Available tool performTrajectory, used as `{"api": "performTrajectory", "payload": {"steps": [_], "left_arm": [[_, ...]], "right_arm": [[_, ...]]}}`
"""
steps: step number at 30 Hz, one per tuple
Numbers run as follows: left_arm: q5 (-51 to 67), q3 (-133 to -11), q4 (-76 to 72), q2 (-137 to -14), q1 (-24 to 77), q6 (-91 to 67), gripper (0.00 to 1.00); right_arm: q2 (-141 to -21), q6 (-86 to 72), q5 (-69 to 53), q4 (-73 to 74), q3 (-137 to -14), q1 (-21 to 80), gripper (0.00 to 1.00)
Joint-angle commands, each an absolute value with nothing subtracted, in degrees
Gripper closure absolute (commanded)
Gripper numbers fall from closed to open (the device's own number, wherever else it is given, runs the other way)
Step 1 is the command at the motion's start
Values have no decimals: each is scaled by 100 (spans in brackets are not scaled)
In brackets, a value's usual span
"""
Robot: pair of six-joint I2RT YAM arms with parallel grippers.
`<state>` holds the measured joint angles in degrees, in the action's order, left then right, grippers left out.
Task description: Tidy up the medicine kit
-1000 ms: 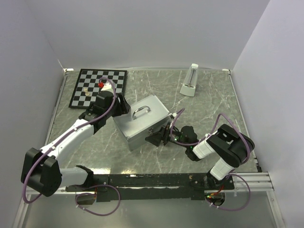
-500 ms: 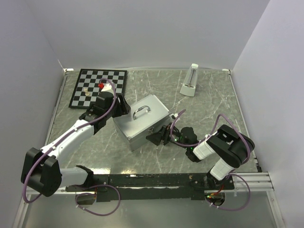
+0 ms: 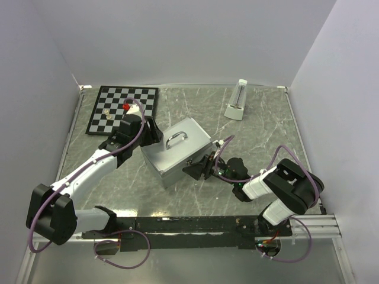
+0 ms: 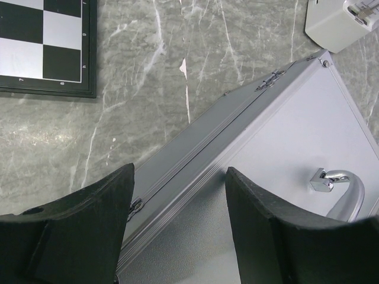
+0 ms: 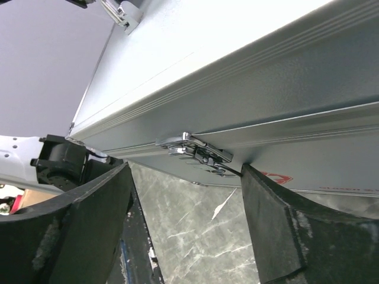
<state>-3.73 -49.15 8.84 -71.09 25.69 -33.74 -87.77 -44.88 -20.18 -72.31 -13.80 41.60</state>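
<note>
The medicine kit [image 3: 177, 155], a silver case with its lid down and a metal handle [image 3: 176, 139] on top, stands at the table's middle. My left gripper [image 3: 151, 134] is open at its back left corner. In the left wrist view that gripper [image 4: 179, 177] straddles the case's rear top edge [image 4: 284, 136], one finger on each side, gripping nothing. My right gripper [image 3: 199, 168] is open at the front face. In the right wrist view this gripper [image 5: 185, 177] sits just below the front latch [image 5: 198, 154], and one fingertip [image 5: 254, 183] touches the case beside the latch, near a small red mark [image 5: 278, 177].
A chessboard [image 3: 121, 109] with a few small pieces lies at the back left, close behind the left gripper. A white wedge-shaped object [image 3: 237, 102] stands at the back right. White walls close in the table on three sides.
The right arm's elbow has swung to the right, and its jaws have narrowed slightly at the latch. The left arm and the case have not moved.
</note>
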Motion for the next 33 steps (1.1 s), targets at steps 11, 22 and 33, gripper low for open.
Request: {"api": "performTrajectory", "payload": {"steps": [11, 22, 33], "left_arm": [[-114, -4755, 1178, -7110, 2602, -3516, 33], [-97, -4755, 1160, -7163, 2610, -3516, 33], [-53, -4729, 1134, -7207, 2610, -3524, 33]], "right_arm": [[-8359, -4447, -2057, -9176, -1248, 4201, 35], [-8262, -4403, -2030, -9132, -1107, 4201, 39], [-8288, -4403, -2048, -9114, -1125, 4201, 48]]}}
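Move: The open wire loop of the front latch is at my right fingertips. The latch itself sits about 2 cm ahead of my right hand, 2 cm to its left and 1 cm above it. The red emblem on the medicine box is right under the latch, roughly 3 cm lower. The lid handle is some 10 cm ahead, 7 cm left and 6 cm up. From my left hand the latch lies about 9 cm back, 11 cm right and 5 cm down. I narrow my right fingers around the wire loop from wide open to about half, dipping slightly, then ease the hand about 1.5 cm back and to the right, away from the box front, without turning the wrist. My farther-out finger still touches the loop. My left hand stays put, half open, on the lid's rear-left edge. ##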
